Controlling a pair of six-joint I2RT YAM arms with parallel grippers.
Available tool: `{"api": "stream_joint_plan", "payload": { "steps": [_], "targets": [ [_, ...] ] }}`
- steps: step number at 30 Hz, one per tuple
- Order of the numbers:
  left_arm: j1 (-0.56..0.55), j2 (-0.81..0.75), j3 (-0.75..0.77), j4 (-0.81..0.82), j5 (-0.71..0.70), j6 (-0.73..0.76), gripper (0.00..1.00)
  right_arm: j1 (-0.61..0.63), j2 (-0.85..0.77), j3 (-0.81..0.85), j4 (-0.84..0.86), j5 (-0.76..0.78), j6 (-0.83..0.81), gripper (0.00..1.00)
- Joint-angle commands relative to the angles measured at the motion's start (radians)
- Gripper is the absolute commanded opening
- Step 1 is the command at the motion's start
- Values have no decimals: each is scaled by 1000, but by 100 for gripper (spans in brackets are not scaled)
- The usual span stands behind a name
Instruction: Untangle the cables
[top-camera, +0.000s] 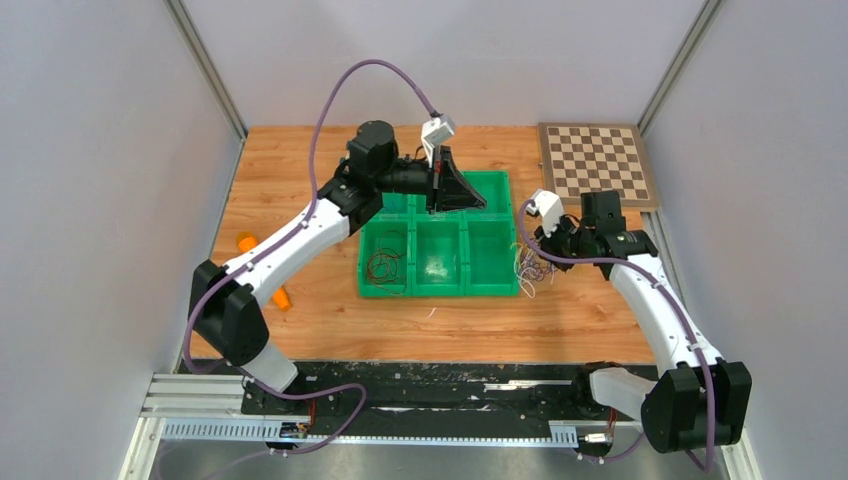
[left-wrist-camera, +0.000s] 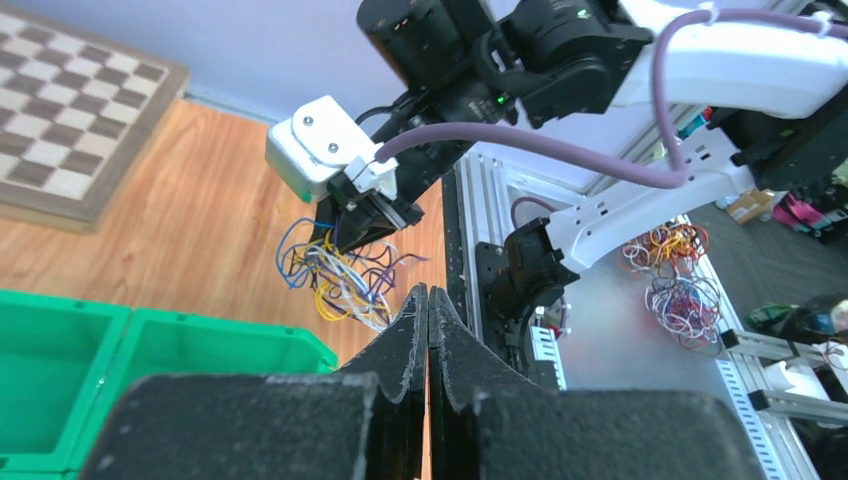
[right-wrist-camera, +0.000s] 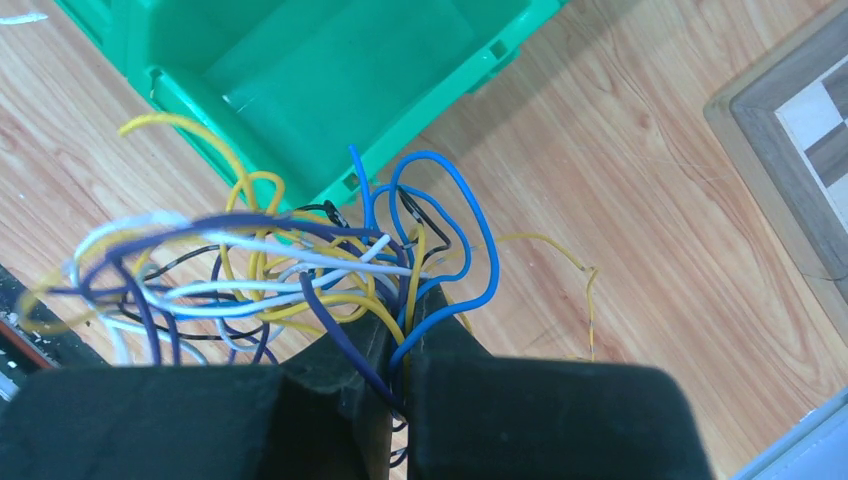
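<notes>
A tangle of thin yellow, blue, white and dark cables hangs over the wood just right of the green tray. My right gripper is shut on that bundle, with blue, yellow and dark strands pinched between its fingers. The top view shows this gripper with the cables beside the tray's right wall. A dark red cable lies coiled in the tray's front-left compartment. My left gripper hovers over the tray's back row. Its jaws are pressed together and no wire shows between them. It faces the held tangle.
The green tray has several compartments and sits mid-table. A chessboard lies at the back right. Two orange pieces lie left of the tray. A loose yellow wire rests on the wood. More cable heaps lie off the table.
</notes>
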Motion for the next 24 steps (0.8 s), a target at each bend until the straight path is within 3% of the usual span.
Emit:
{"api": "stream_joint_plan", "payload": {
  "steps": [1,4,5,6,8,10,14,24],
  "targets": [
    [26,-99,-30,60,40,-18,0,-10,-6,18,51,-6,0,1],
    [25,-107,-46,-48,16,80,0,-11,-21,39,51,-64,21,0],
    [25,-101,-57,-64,5,104,8,-10,-25,47,52,-84,27,0],
    [25,-95,-58,-88,-12,108,31,-10,-29,54,51,-99,30,0],
    [16,-71,-55,-110,-13,117,58,-10,-32,68,50,-122,42,0],
    [-7,-58,-56,-114,-25,136,71,-8,-34,77,50,-141,52,0],
    [-61,-11,-42,-103,-23,146,78,8,-35,89,50,-161,68,0],
    [-112,105,7,-5,-23,65,79,44,-50,102,33,-150,54,0]
  ]
}}
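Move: The tangled cables hang from the shut right fingers, their middle about 4 cm back, 4 cm left and 3 cm below that hand. From the empty, closed left gripper they lie some 11 cm to the right, 2 cm back and 23 cm lower. The right gripper is 14 cm right, 2 cm ahead and 20 cm below the left hand; the green box's middle lies 7 cm ahead, 6 cm left and 31 cm down from the left. Bring the left gripper a little farther up and left, then open it wide and turn back, dropping about 9 cm from that high point while reaching some 5 cm right and a little back towards the cables. Meanwhile keep the right fingers shut on the bundle and carry it roughly 4 cm up and 3 cm left to meet the left hand, tilting those fingers slightly towards level. ##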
